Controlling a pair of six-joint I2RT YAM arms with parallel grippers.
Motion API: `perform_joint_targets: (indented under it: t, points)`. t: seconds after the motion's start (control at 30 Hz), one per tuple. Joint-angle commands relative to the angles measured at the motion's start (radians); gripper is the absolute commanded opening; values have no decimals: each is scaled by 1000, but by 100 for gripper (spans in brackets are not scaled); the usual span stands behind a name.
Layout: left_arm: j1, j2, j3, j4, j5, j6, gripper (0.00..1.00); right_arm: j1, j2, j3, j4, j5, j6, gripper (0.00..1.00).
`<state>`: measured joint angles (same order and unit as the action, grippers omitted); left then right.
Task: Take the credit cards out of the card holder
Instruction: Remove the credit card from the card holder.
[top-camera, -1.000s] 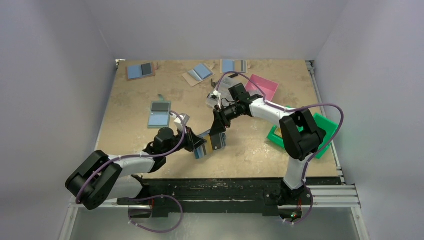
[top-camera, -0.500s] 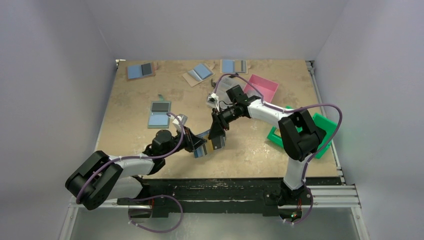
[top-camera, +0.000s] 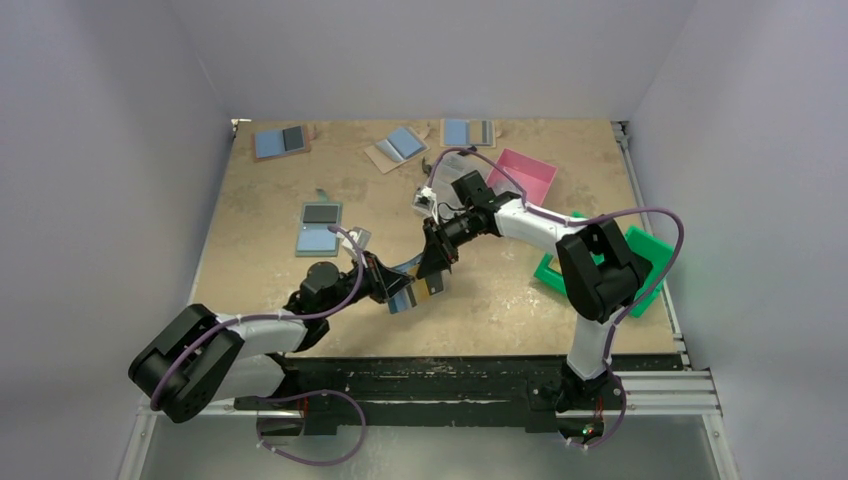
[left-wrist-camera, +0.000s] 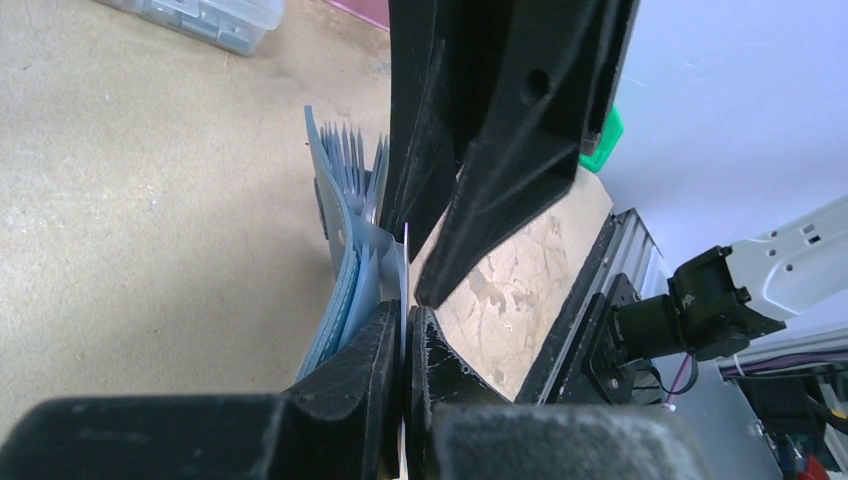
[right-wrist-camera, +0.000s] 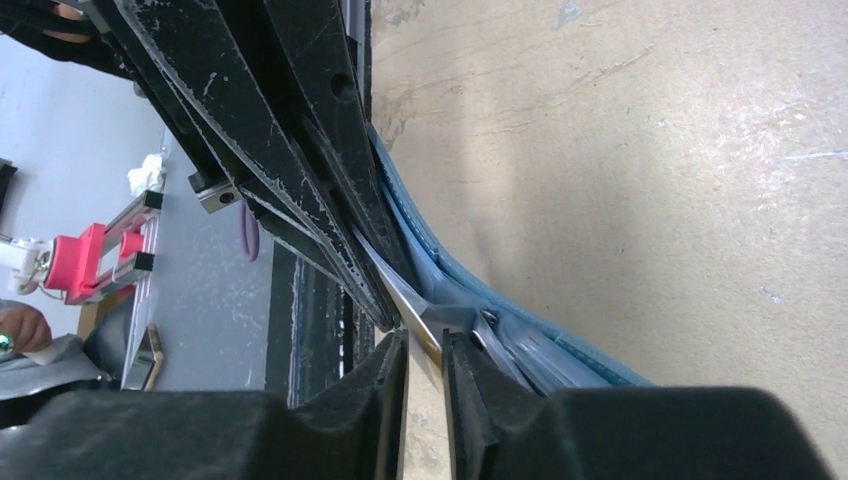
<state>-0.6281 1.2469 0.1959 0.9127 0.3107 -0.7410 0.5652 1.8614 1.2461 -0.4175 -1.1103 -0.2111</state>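
Note:
The blue card holder (top-camera: 403, 297) is held above the table's near middle, and my left gripper (top-camera: 393, 290) is shut on it. In the left wrist view the left gripper (left-wrist-camera: 407, 320) pinches a thin pale leaf of the card holder (left-wrist-camera: 345, 240), whose pockets fan out. My right gripper (top-camera: 435, 272) comes in from above right. In the right wrist view the right gripper (right-wrist-camera: 425, 340) stands narrowly open round the edge of a credit card (right-wrist-camera: 410, 300). The card lies against one pad, with a gap on the other side. The blue holder (right-wrist-camera: 470, 290) lies just beyond.
Other blue holders lie at the left (top-camera: 319, 227) and along the far edge (top-camera: 281, 140), (top-camera: 400, 146), (top-camera: 467, 132). A pink tray (top-camera: 525, 172) and a green tray (top-camera: 645, 250) sit to the right. A clear plastic box (left-wrist-camera: 200, 15) shows in the left wrist view.
The right jaws have narrowed round the card. The piece between the two grippers looks about the same from above. The left gripper stays shut on the holder.

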Motion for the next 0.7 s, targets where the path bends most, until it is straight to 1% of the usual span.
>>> perform_joint_targets:
  t: [0.0,0.03,0.07,0.13,0.2,0.23,0.27,0.3,0.33,0.37,0.5,0.67]
  points:
    - [7,-30,-8,132,7,-14,0,7,2,12,-1,-69,-8,20]
    - [7,-32,-10,130,3,-14,0,7,2,14,-2,-71,-9,15]
    - [8,-34,-11,125,0,-15,0,7,2,14,-3,-77,-12,12]
    - [8,-46,-14,108,-11,-14,0,7,2,15,-8,-79,-18,9]
    - [11,-60,-16,80,-31,-18,0,5,2,17,-14,-81,-25,4]
    - [12,-68,-15,62,-36,-23,2,5,2,19,-15,-82,-26,0]
    - [15,-74,-13,42,-37,-26,5,5,2,19,-15,-80,-27,0]
    - [17,-80,-12,26,-38,-32,13,5,2,20,-14,-80,-27,0]
    - [18,-86,-11,5,-41,-38,25,5,4,20,-14,-81,-27,0]
    - [20,-92,-10,-8,-39,-41,29,5,5,20,-14,-79,-27,0]
    - [26,-111,-15,-33,-13,-50,36,3,8,21,-8,-71,-21,0]
    - [32,-121,-27,-34,23,-61,38,-4,11,19,-1,-69,-12,0]
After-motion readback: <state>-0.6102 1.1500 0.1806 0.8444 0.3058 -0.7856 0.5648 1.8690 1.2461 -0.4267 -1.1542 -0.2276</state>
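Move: Right hand: the middle of the gold card in its clear sleeve lies just under its half-open fingers, about 2 cm back, 1 cm to the left and a centimetre or so lower. The open card holder is centred some 3 cm below and 2 cm back, with its dark card 2 cm back and 4 cm to the right. The clear box sits about 18 cm ahead and 6 cm right. From the left hand, already pinching the sleeve's edge, the gold card is 1 cm back and 2 cm right, slightly lower. Almost in place, easing back only half a centimetre, the right hand shuts its half-open fingers over the upper edge of the gold card's sleeve and pinches it. The left hand keeps its own pinch until the right has closed, then opens to somewhat under half and lets go, drifting about 1 cm up and 1 cm left, away from the right fingers. ##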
